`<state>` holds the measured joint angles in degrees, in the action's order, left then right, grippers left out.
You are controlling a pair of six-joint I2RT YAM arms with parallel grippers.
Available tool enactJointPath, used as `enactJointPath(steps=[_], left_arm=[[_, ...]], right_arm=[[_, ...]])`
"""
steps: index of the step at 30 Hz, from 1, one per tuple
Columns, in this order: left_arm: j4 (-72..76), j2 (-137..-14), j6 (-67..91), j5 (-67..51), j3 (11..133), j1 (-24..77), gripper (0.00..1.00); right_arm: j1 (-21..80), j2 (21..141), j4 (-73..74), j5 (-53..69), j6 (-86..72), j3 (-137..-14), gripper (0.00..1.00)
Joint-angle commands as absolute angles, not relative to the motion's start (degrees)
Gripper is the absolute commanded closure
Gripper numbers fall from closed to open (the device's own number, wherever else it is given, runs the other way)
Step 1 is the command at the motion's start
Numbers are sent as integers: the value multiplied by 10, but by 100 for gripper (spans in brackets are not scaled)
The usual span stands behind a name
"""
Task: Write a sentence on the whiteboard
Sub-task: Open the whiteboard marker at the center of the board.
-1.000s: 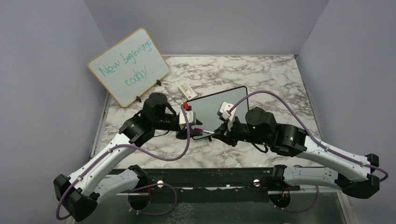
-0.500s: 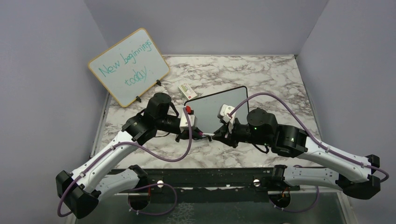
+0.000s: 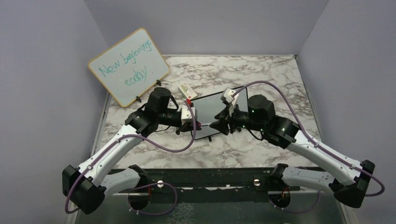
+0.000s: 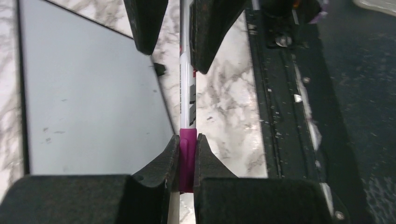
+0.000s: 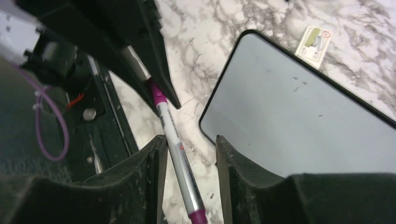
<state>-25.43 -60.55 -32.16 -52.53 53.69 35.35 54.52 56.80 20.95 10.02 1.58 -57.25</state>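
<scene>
The whiteboard [image 3: 211, 106] lies flat on the marble, black-framed and blank where it shows [image 4: 88, 93] [image 5: 303, 121]. Both grippers meet above its near-left corner. My left gripper [image 3: 198, 125] [image 4: 187, 140] is shut on the magenta cap [image 4: 187, 156] of a white marker [image 4: 187, 88]. The marker's barrel [image 5: 180, 161] runs between the jaws of my right gripper [image 3: 214, 126] [image 5: 189, 140]. Those jaws stand open, with the barrel leaning by one finger and a gap on the other side.
A larger wood-framed board [image 3: 128, 66] with teal writing stands propped at the back left. A small white card [image 3: 186, 88] [image 5: 315, 43] lies just beyond the whiteboard's far-left corner. A dark metal rail [image 3: 210, 175] [image 4: 289, 93] runs along the table's near edge.
My left gripper closed on the marker's cap. My right gripper, shut on the barrel before, has opened. Both wrists shifted slightly away from the near edge.
</scene>
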Motion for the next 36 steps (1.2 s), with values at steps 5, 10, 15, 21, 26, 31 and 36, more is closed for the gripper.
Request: enactJointPath(steps=[5,10,15,21,26,31,36], left_arm=[[-179,-591,-300,-555,520,310,100],[-165,-583,-293,-538,508,304,100],[-153,-591,-282,-533,509,298,100],[-145,-606,-269,-544,511,289,100],[-139,-602,-266,-547,507,287,100],[-130,-602,-259,-549,504,286,100],[-127,-597,-255,-550,500,286,100]], right_arm=[[414,600,114,264,-78,-602,20],[414,585,163,179,-100,-636,0],[414,599,252,142,-61,-696,0],[414,629,375,-42,-52,-753,0],[414,607,402,-36,-72,-743,0],[414,623,439,-17,-72,-743,0],[414,594,398,25,-64,-727,0]])
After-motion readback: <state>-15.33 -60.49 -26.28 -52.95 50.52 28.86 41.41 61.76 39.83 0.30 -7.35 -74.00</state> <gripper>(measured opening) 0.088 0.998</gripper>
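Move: The marker lies nearly crosswise between the hands, its purple cap in the left fingers. Its middle is about 6 cm to the left hand's right and 1 cm lower. From the right hand, whose loosened fingers straddle the body, the middle is some 4 cm left and 1 cm lower. The small whiteboard's middle lies about 8 cm ahead of the right hand, 2 cm right and 14 cm down; the marker box is roughly 19 cm ahead, 15 cm left and 22 cm down. Forward first, about 4 cm along with the left hand, the right hand spreads its already loosening fingers fully and comes free of the marker's body. It then arcs up to about 8 cm above its start, swings right while turning some 25 degrees clockwise, and sinks back by half that height over the whiteboard. The left hand keeps its pinch on the purple cap. ##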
